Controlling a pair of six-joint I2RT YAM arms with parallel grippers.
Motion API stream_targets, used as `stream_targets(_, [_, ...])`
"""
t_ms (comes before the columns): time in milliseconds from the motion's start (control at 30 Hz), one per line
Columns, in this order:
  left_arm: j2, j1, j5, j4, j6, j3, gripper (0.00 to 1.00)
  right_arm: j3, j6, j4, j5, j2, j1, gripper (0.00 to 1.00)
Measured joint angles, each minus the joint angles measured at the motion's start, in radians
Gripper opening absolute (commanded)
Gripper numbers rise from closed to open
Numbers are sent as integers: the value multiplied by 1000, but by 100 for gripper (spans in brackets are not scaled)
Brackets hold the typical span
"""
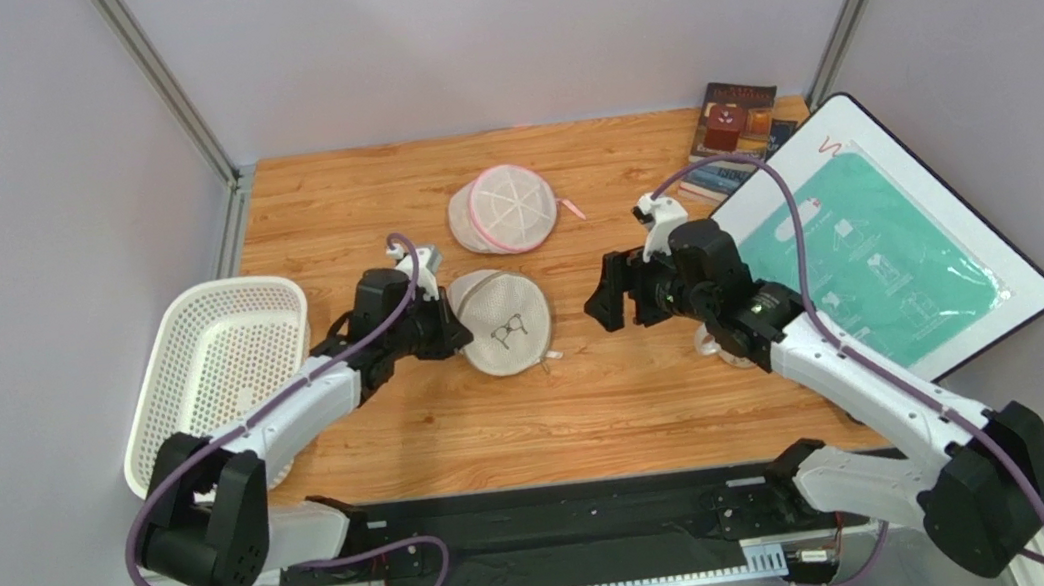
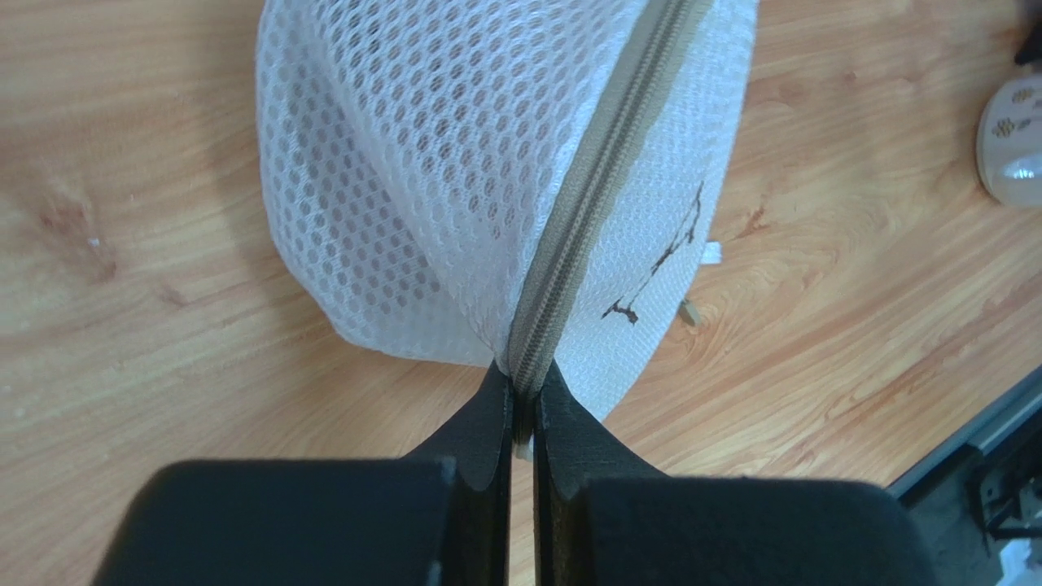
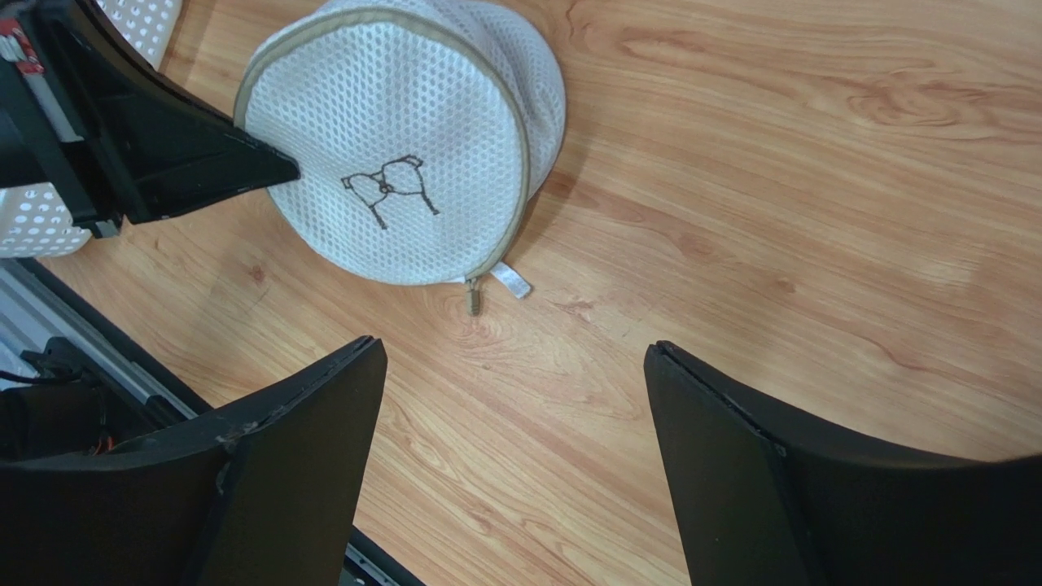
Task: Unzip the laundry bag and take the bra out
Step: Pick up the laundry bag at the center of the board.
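Observation:
The laundry bag (image 1: 505, 321) is a round beige-white mesh pouch with a dark bra pictogram, lying mid-table. My left gripper (image 1: 454, 326) is shut on the bag's zip rim at its left edge; in the left wrist view the fingertips (image 2: 524, 397) pinch the beige zip band (image 2: 587, 202) of the bag (image 2: 416, 183). My right gripper (image 1: 608, 300) is open and empty, held right of the bag, apart from it. In the right wrist view the bag (image 3: 391, 159) lies ahead, its zip pull (image 3: 475, 294) at the near rim; my gripper (image 3: 514, 360) is short of it. The bra is hidden.
A second round mesh pouch with pink trim (image 1: 505, 209) lies behind the bag. A white plastic basket (image 1: 213, 372) stands at the left. A white board with a green sheet (image 1: 886, 245) and books (image 1: 738, 121) lie at the right.

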Motion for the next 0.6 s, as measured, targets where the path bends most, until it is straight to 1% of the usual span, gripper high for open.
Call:
stream_targets(133, [3,0,54,-94,83,66,0,-40,21,90,-71,74,3,84])
stream_targets(267, [24,0,121,-138,117,89,0,-78,37,171,-141,136,3,84])
stream_targets(433, [44,0,249,-150,109,85,0,-100,48,274,-178,227,5,84])
stream_targets(600, [27,0,330,-142,79,65,0,-131,50,356,-196,291,5,83])
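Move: The left hand already pinches the laundry bag by the left of its zipped rim; the bag's middle is about 7 cm to this hand's right, 3 cm ahead and some 3 cm lower. From the open right hand that middle lies roughly 18 cm left, 4 cm ahead and 13 cm below, with the zip pull about 12 cm left, level fore and aft, and 15 cm down. The pink-trimmed bag stands some 20 cm beyond the laundry bag, 3 cm farther right; the mug is 20 cm right of the right hand and 2 cm back. Keeping its shut pinch on the rim, the left hand draws the laundry bag back and to the right by about 5 cm, barely rising, while its wrist swings clockwise nearly 20 degrees and brings the bag towards the other gripper. The right hand, fingers staying wide open, drops about 8 cm and closes in to the left by roughly half that towards the bag's right edge by the zip pull, tipping slightly further down as it comes; contact there can't be seen. ##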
